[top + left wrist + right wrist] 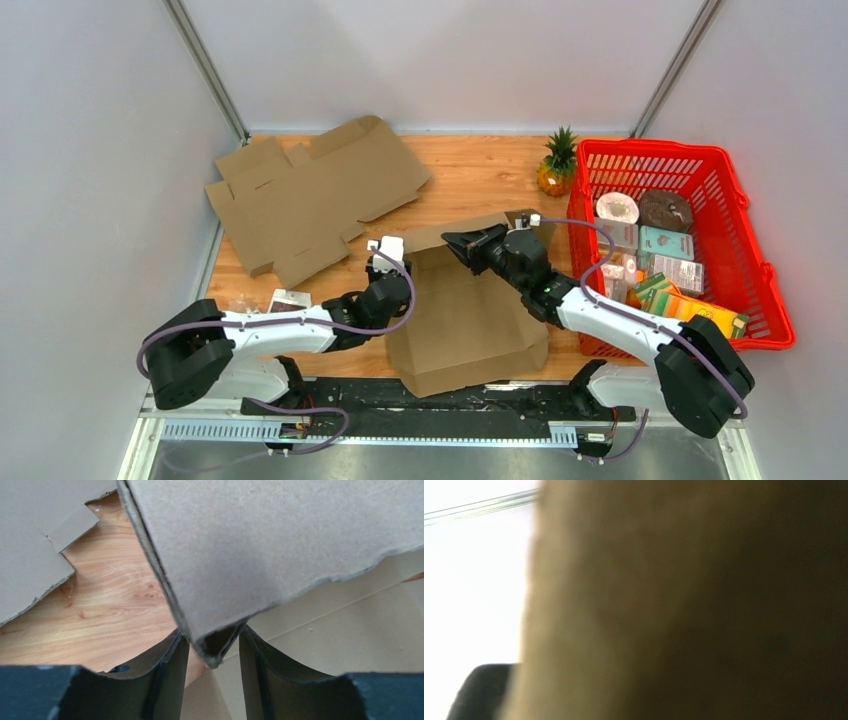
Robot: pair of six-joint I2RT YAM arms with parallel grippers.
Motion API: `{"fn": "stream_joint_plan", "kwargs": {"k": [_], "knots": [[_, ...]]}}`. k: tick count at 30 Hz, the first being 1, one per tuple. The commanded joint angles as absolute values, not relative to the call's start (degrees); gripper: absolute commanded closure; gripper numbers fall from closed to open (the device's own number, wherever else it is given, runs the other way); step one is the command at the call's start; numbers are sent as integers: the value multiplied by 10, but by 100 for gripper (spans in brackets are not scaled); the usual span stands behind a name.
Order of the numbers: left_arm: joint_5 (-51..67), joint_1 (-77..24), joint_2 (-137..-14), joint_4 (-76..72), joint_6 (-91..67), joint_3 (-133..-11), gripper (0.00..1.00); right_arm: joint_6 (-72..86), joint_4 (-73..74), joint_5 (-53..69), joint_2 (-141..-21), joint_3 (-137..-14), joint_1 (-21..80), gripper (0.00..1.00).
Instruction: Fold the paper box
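The paper box [470, 320] lies half folded at the table's middle, its back wall raised. My left gripper [388, 256] is at the box's back left corner. In the left wrist view its fingers [170, 680] stand apart, and a doubled corner of the box's flap [220, 652] pokes down between them with a gap on the right side. My right gripper [458, 241] reaches in from the right over the top of the back wall, its dark fingers together. Brown cardboard [674, 605] pressed close fills the right wrist view and hides the jaws there.
A second flat cardboard blank [310, 195] lies at the back left. A red basket [760, 270] full of groceries stands at the right, with a small pineapple [557, 165] beside its back left corner. A small packet [288, 299] lies near my left arm.
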State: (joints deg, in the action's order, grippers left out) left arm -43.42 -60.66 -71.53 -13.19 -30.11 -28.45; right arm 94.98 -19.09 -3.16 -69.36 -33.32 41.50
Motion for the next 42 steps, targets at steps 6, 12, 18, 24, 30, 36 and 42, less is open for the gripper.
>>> {"fn": "stream_joint_plan", "kwargs": {"k": [6,12,18,24,30,36,42], "knots": [[-518,-618,-783,-79,-364,-365,60,1021,-219,48,-718,-357,416,99],[-614,-622,-837,92,-457,-443,72,1022,-210,47,-722,-363,414,99],[-541,-622,-810,-20,-427,-379,53,1020,-212,47,-718,-361,410,99],[-629,-613,-833,60,-502,-424,66,1023,-208,47,-702,-354,411,99],[-729,-600,-952,457,-783,-602,100,1045,-202,42,-700,-352,412,99],[-737,-600,-1004,537,-806,-652,100,1040,-187,41,-699,-359,413,89],[-633,-593,-883,143,-492,-477,100,850,-186,24,-672,-348,390,42]]}}
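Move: The box's far left corner, folded up, sits just off the left hand's half-open fingertips: about 2 cm ahead, 1 cm right, nearly level. The box floor's middle is some 15 cm right of that hand, 11 back and 9 below; the flat cardboard sheet 11 ahead, 15 left and 9 below. From the right hand, shut on the far wall's upper edge, the corner is about 8 cm left, level fore and aft, and 8 lower; the pineapple stands 14 ahead, 20 right, 15 below. The box's far left corner is taken between the left fingers: that hand dips a little, works forward and left by roughly 5 cm in all, turning about 30 degrees counter-clockwise, and after a half-close and reopening pinches shut on the upright cardboard. The right hand holds the far wall almost in place, rolling slightly, then opens about halfway at the end. ##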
